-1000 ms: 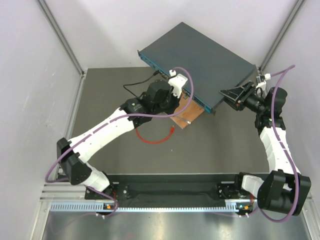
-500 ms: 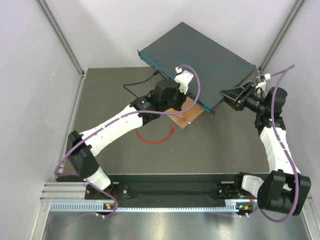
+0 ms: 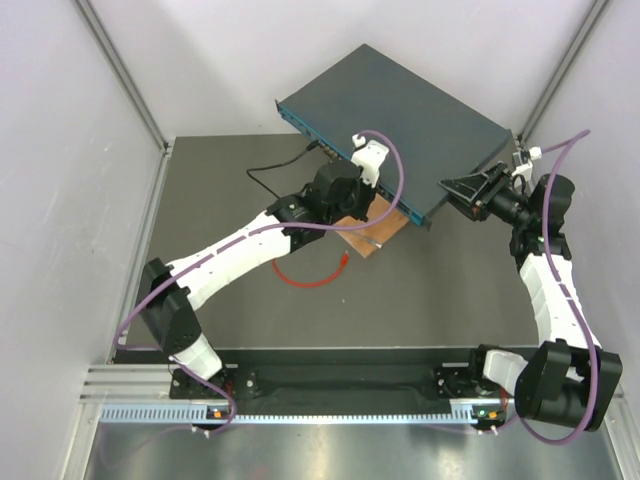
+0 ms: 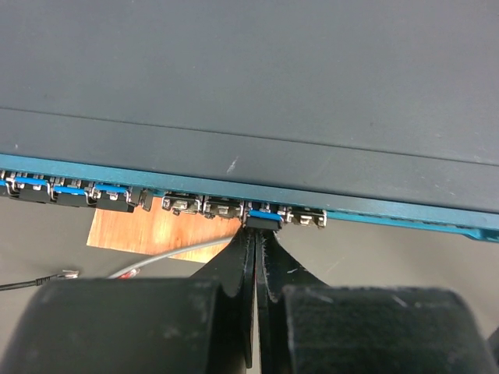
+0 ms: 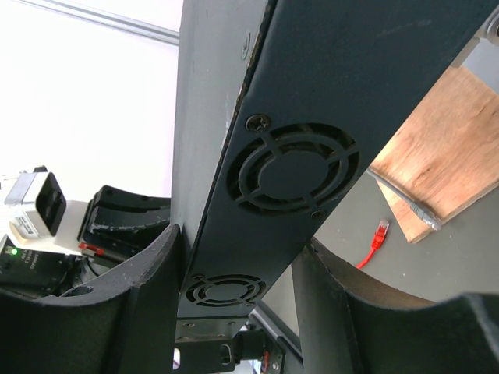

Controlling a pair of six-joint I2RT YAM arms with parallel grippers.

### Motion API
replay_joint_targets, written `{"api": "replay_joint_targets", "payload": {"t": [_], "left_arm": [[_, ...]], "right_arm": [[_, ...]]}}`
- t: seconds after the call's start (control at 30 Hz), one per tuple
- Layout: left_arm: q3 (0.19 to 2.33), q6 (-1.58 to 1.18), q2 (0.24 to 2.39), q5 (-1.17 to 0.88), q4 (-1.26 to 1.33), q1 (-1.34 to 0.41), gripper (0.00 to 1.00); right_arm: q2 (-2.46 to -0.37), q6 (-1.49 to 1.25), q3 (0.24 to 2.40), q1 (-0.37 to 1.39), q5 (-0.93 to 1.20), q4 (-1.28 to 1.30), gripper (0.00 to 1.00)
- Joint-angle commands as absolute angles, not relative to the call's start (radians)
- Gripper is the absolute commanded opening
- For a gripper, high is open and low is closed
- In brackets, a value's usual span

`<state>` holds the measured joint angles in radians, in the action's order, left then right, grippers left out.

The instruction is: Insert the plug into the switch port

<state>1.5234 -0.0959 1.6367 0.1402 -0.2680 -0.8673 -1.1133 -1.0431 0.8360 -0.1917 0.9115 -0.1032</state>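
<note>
The plug [image 3: 343, 262] with its red boot lies loose on the dark table at the end of the thin red cable [image 3: 305, 280], free of both grippers. It also shows in the right wrist view as the plug [image 5: 381, 229]. My left gripper [image 3: 372, 195] is shut with nothing between its fingers. Its tips [image 4: 256, 227] press against one switch port [image 4: 263, 220] in the row on the front face of the blue-grey switch [image 4: 249, 78]. My right gripper [image 5: 238, 249] clamps the switch's fan-vented end [image 5: 296, 164], seen from above as the right gripper [image 3: 462, 190].
A wooden board [image 3: 375, 235] lies under the switch's front edge with a grey cable [image 4: 171, 253] across it. A black cable [image 3: 270, 170] runs on the table left of the switch. White walls enclose the table on three sides.
My left arm moved right and forward along the switch's front face, bringing the shut fingertips to a port. The right arm, the switch and the red cable stayed put.
</note>
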Motion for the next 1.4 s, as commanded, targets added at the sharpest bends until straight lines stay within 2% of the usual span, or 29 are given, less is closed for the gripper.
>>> {"api": "replay_joint_targets", "payload": {"t": [0.0, 0.3, 0.67, 0.93, 1.0, 1.07, 1.2, 1.23, 1.3, 1.37], "left_arm": [[1.525, -0.112, 1.614, 0.195, 0.089, -0.865, 0.0], [1.502, -0.087, 1.624, 0.193, 0.268, -0.865, 0.0], [1.664, -0.084, 1.716, 0.205, 0.212, -0.876, 0.0], [1.69, -0.095, 1.726, 0.198, 0.167, -0.89, 0.0], [1.658, -0.1, 1.701, 0.193, 0.124, -0.887, 0.02], [1.576, -0.098, 1.631, 0.154, 0.101, -0.882, 0.09], [1.379, -0.058, 1.458, 0.081, 0.029, -0.865, 0.16], [1.303, -0.049, 1.384, 0.071, 0.012, -0.864, 0.17], [1.237, -0.052, 1.282, 0.071, -0.052, -0.85, 0.2], [1.157, -0.063, 1.223, 0.06, -0.098, -0.83, 0.23]], "right_arm": [[-1.098, -0.848, 0.859, -0.12, 0.948, -0.138, 0.0], [-1.091, -0.838, 0.847, -0.11, 0.946, -0.123, 0.0], [-1.069, -0.756, 0.835, -0.075, 0.922, -0.052, 0.0], [-1.071, -0.742, 0.845, -0.067, 0.922, -0.043, 0.0], [-1.077, -0.739, 0.853, -0.067, 0.923, -0.037, 0.0], [-1.088, -0.733, 0.871, -0.075, 0.93, -0.031, 0.0], [-1.1, -0.718, 0.9, -0.106, 0.94, -0.017, 0.02], [-1.101, -0.715, 0.911, -0.121, 0.942, -0.018, 0.06], [-1.109, -0.712, 0.92, -0.138, 0.948, -0.017, 0.09], [-1.117, -0.71, 0.934, -0.156, 0.959, -0.015, 0.19]]}}
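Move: The plug being pressed sits in a port of the switch's front face, right at the left hand's shut fingertips: about 1 cm ahead, 1 cm to the right and level. The row of blue-latched plugs already in the switch lies some 5 cm ahead and 5 cm to the left. The switch's near right corner is roughly 7 cm back and 10 cm to the right. From the right hand, the plug lies about 14 cm left, 1 cm back and 2 cm lower. The plug in its port is pressed inward by the left hand's shut fingertips, which go about 2 cm forward and down into the switch face and hold there briefly. The fingers then part slightly and come away back and to the left, rising, some 8 cm, still speeding up. The right hand keeps its grip on the switch's right end. ##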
